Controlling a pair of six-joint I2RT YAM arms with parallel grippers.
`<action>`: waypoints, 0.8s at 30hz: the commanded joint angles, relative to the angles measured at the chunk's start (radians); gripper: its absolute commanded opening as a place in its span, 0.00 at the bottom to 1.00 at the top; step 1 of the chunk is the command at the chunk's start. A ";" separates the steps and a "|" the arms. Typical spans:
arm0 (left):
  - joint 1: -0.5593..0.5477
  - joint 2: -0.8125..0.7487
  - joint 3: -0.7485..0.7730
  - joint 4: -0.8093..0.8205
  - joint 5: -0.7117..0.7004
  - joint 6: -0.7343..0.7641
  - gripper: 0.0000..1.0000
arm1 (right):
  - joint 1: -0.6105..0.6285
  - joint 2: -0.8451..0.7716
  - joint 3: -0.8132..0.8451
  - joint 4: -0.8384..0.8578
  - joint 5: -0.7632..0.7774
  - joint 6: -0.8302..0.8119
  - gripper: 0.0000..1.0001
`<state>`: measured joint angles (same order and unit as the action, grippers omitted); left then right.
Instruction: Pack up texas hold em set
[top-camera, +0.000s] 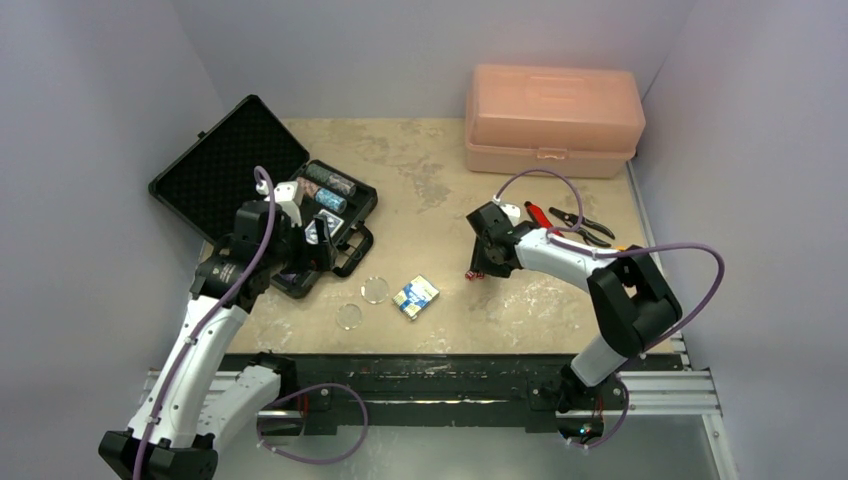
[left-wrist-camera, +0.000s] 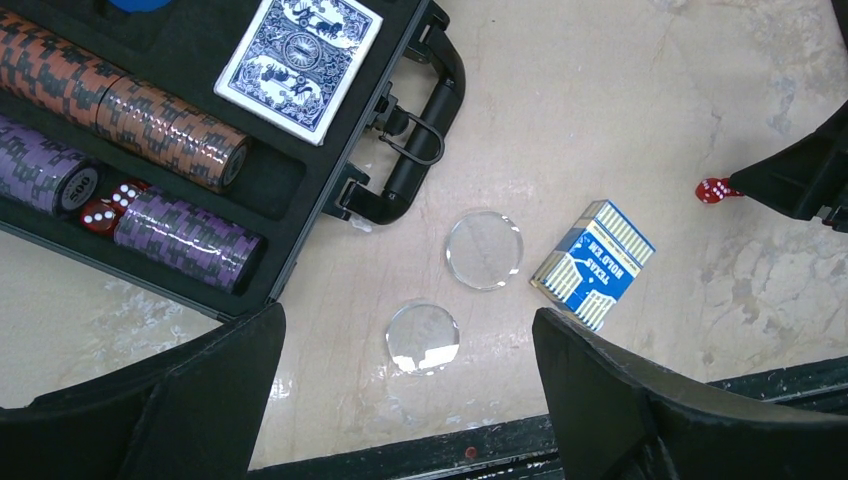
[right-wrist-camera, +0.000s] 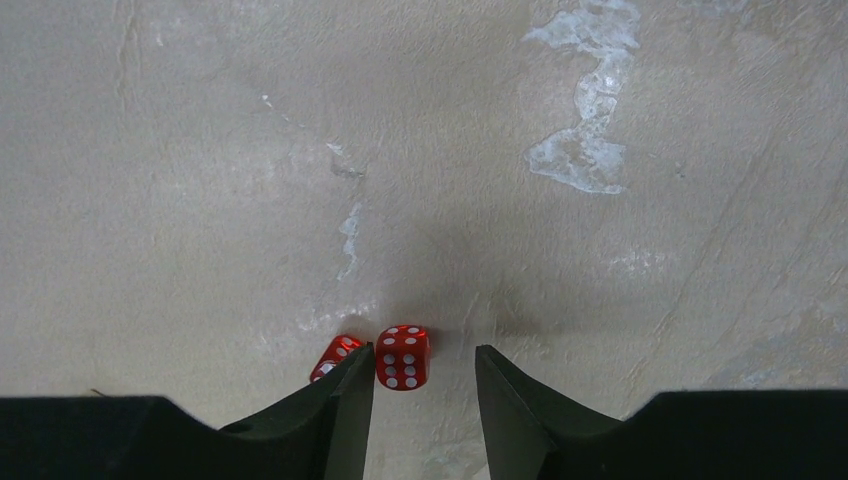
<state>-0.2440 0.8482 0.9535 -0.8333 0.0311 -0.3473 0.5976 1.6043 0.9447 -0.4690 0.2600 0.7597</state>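
The black case (top-camera: 215, 165) lies open at the left, with chip rows (left-wrist-camera: 170, 130), a blue card deck (left-wrist-camera: 299, 64) and two red dice (left-wrist-camera: 108, 205) in its foam. On the table lie two clear discs (left-wrist-camera: 484, 249) (left-wrist-camera: 423, 337) and a second blue deck (left-wrist-camera: 593, 264). My left gripper (left-wrist-camera: 410, 400) hangs wide open above the case's handle side, holding nothing. My right gripper (right-wrist-camera: 425, 370) is down at the table, jaws partly closed around a red die (right-wrist-camera: 403, 357). That die touches the left finger, with a gap to the right finger. Another die (right-wrist-camera: 336, 357) lies just outside the left finger.
A pink plastic toolbox (top-camera: 553, 120) stands closed at the back right. Red-handled pliers (top-camera: 570, 222) lie behind the right arm. The case handle (left-wrist-camera: 420, 140) sticks out toward the discs. The table's black front rail (top-camera: 420, 370) runs close below the discs.
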 joint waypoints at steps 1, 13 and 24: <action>-0.008 0.002 0.022 0.010 -0.006 0.011 0.94 | 0.007 0.008 -0.014 0.029 0.014 -0.005 0.45; -0.008 0.006 0.022 0.010 -0.006 0.011 0.94 | 0.007 0.027 -0.025 0.041 0.000 -0.011 0.36; -0.008 0.009 0.023 0.010 -0.007 0.011 0.94 | 0.006 0.012 0.015 -0.018 0.047 -0.032 0.00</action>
<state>-0.2451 0.8574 0.9535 -0.8333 0.0299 -0.3470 0.5976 1.6318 0.9260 -0.4496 0.2684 0.7414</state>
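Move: The right hand goes for the nearer of the two red dice, the right-hand one, which lies about 1 cm to its left and 1 cm below it, level with it fore and aft. The other die is some 3 cm to the hand's left, also level; the Texas Hold'em card box lies roughly 15 cm to its left and 5 cm back. From the left hand that right-hand die is about 32 cm to the right, 6 cm ahead and 18 cm lower. The right hand, already low over the dice with its fingers half open and slanting forward and down, sinks about another 1 cm, easing to a stop with its left fingertip on the side of the right-hand die that faces the other die. Then, nearly still, it closes the fingers from about half open until the two tips pinch that die between them, the opening settling at about a fifth and the grip effort rising. ##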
